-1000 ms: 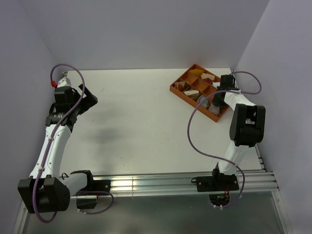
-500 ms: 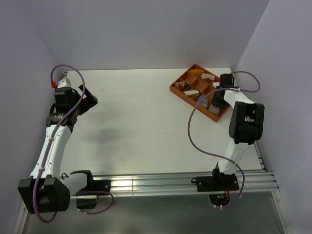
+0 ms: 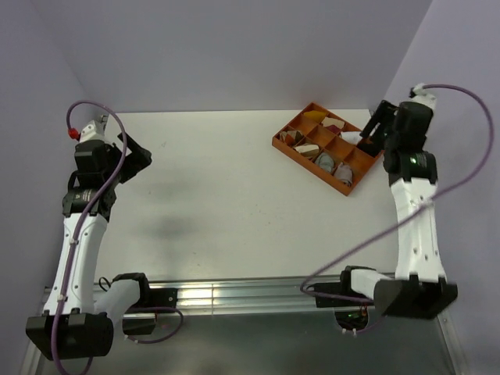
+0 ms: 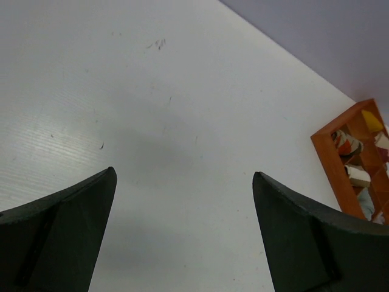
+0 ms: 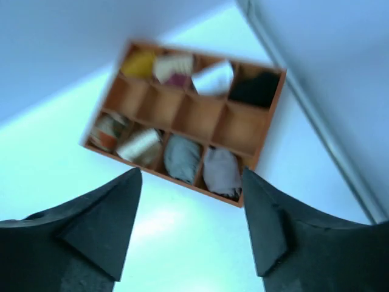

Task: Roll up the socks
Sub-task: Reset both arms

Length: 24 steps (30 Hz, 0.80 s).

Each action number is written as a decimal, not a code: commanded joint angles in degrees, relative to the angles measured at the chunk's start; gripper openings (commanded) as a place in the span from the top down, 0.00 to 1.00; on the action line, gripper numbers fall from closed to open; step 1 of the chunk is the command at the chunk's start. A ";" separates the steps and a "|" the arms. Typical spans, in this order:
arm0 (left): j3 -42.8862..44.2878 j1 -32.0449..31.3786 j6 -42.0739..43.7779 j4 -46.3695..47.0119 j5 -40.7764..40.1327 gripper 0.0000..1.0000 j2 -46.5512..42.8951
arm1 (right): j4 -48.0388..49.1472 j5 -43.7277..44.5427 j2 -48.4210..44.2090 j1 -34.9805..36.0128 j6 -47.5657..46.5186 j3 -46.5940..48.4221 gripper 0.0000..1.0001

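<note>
The socks show as two rolled bundles in neighbouring near compartments of the orange divided tray [image 3: 275, 143]: a grey sock [image 3: 325, 162] [image 5: 181, 157] and a pale pinkish-grey sock [image 3: 344, 169] [image 5: 222, 170]. My right gripper [image 3: 373, 125] [image 5: 191, 170] hangs open above the tray's right end, empty and clear of both rolls. Far left, my left gripper [image 3: 137, 154] [image 4: 182, 173] is wide open over bare table and holds nothing. The tray [image 4: 328, 158] lies at the right edge of the left wrist view.
The tray's other compartments hold white, black, yellow and brown cloth bundles, such as the black bundle [image 5: 255, 88]. Purple-grey walls close in the table at the back and both sides. An aluminium rail [image 3: 258, 293] runs along the near edge between the arm bases.
My right gripper has lifted out of the tray, swung up and to the right, and opened. The left arm has drawn back a little to the left, still open.
</note>
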 commanded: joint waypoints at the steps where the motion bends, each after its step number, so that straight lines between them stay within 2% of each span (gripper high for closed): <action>1: 7.44 0.20 0.43 -4.13 -0.36 0.01 -3.31 | -5.63 4.14 -9.72 -0.25 0.32 5.65 0.24; 2: 9.02 0.20 0.87 -5.29 -0.36 0.01 -3.66 | -6.68 5.46 -13.57 -0.25 0.49 6.54 0.15; 3: 10.78 0.20 1.31 -6.78 -0.62 0.01 -4.01 | -7.47 6.78 -15.61 -0.25 0.32 7.25 0.12; 5: 16.32 0.20 2.62 -10.65 -4.22 0.01 -4.89 | -7.92 8.36 -21.74 -0.25 0.14 8.66 0.00; 9: 25.10 -0.41 3.51 -14.87 -6.42 0.01 -6.65 | -7.39 10.21 -31.24 -0.25 -1.88 10.59 0.00; 15: 32.93 -2.09 4.91 -19.44 -13.00 0.01 -9.20 | -5.91 17.24 -42.07 0.18 -5.48 11.48 0.00; 19: 34.97 -5.16 5.97 -20.85 -16.35 0.00 -11.57 | -4.76 19.18 -48.22 3.52 -5.40 10.07 0.00; 24: 35.93 -7.79 6.67 -22.00 -20.22 0.01 -13.59 | -3.27 20.94 -51.31 7.82 -7.50 8.66 0.00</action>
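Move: The rolled brown-grey sock, already in the tray's nearest compartment, lies about 5 cm ahead of the right hand, 1 cm to its left and some 25 cm below. At much the same depth, the rolled green-grey sock is roughly 10 cm ahead and 8 cm left, the black sock some 16 cm ahead and 8 cm right. From the left hand, the brown-grey sock is about 9 cm ahead, 64 cm right and 22 cm below. From the rolled brown-grey sock and the tray, the right hand, already clear and empty, swings back about 34 cm and up some 24 cm, the rise fading first; its fingers spread from partly to fully open and tip up about 50 degrees, veering a little clockwise. The left hand rises over 20 cm above the bare table, drawing back some 13 cm and tilting up, fingers still wide. ##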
